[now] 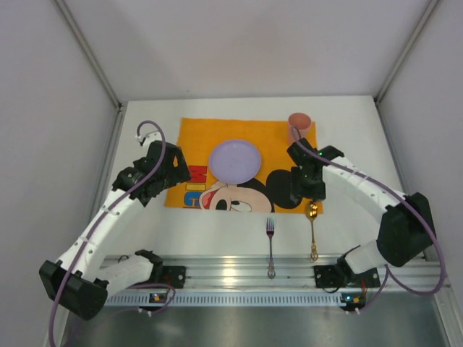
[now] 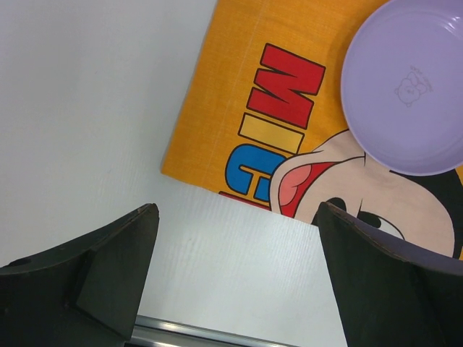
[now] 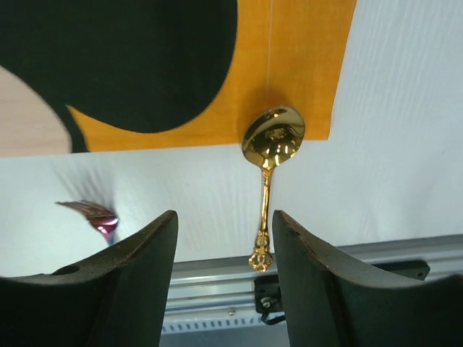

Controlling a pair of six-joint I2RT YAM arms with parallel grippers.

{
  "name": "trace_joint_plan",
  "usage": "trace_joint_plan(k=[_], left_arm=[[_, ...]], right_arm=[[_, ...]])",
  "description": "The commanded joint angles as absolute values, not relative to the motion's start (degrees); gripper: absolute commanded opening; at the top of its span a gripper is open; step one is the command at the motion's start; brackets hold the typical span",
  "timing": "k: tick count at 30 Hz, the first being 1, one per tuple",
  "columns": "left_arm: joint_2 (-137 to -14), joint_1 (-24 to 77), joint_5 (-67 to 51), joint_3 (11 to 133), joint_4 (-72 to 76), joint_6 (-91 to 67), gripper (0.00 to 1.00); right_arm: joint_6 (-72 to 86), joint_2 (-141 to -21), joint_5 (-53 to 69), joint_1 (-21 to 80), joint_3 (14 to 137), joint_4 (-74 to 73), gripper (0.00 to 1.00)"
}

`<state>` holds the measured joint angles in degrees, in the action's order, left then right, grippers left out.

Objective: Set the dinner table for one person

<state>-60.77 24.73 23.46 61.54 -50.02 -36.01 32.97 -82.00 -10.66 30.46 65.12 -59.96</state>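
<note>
The white dinner table [image 1: 217, 235] carries an orange Mickey Mouse placemat [image 1: 195, 134] with a purple plate [image 1: 235, 160] on it. A pink cup [image 1: 299, 123] stands at the mat's far right corner. In front of the mat lie a fork [image 1: 270, 246] and a gold spoon [image 1: 312, 233]. The spoon [image 3: 271, 141] rests flat, its bowl on the mat's corner, handle toward the rail. My right gripper [image 3: 226, 217] hovers above it, open and holding nothing, also seen from above [image 1: 304, 195]. My left gripper [image 2: 237, 210] is wide open over the mat's left near corner [image 1: 173, 173].
An aluminium rail [image 1: 231, 271] runs along the near edge with both arm bases on it. Grey walls enclose the table on three sides. The fork's tines [image 3: 94, 213] show left of my right fingers. The plate [image 2: 405, 87] lies to the right of my left gripper.
</note>
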Motion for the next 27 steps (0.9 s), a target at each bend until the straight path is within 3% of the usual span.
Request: trace_joint_plan(k=[1, 8, 16, 20, 27], left_arm=[[-61.17, 24.7, 22.15, 61.61, -46.76, -35.07, 0.96], [-58.89, 24.7, 21.71, 59.86, -47.11, -35.86, 0.96], [-56.43, 24.7, 21.71, 57.83, -48.34, -36.65, 0.95], [-56.16, 24.7, 21.97, 58.1, -49.04, -36.39, 0.95], [-56.69, 24.79, 21.89, 59.32, -49.66, -35.16, 0.95]], right_arm=[[36.65, -85.25, -8.35, 30.33, 61.27, -60.12, 0.55], [37.35, -83.32, -2.91, 24.61, 51.87, -54.16, 0.43], [37.27, -85.69, -0.35, 22.77, 45.88, -49.49, 0.39], [37.09, -86.22, -0.26, 21.36, 43.6, -46.68, 0.3], [36.74, -86.31, -0.35, 18.63, 39.99, -43.34, 0.24]])
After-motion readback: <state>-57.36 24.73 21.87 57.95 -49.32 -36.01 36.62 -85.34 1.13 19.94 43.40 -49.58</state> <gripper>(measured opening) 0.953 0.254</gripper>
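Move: The gold spoon lies below the open right hand, its middle about 8 cm back, 3 cm to the right and 10 cm down. The fork is some 13 cm to the left of the spoon and 5 cm nearer the base. The cup stands about 19 cm ahead of the right hand and 1 cm left, with the plate 12 cm ahead and 21 cm left. From the left hand the spoon is roughly 42 cm right, 12 cm back and 19 cm below. The right hand sinks about 10 cm to the spoon, drawing back some 7 cm and a little to the right, quickly at first and then almost straight down, until the fingertips straddle the handle just behind the bowl at table level. On the way the wrist tips about 20 degrees so the fingers point straight down and turns slightly clockwise, while the half-open fingers narrow to about a quarter open and begin to pinch the handle between their tips. ##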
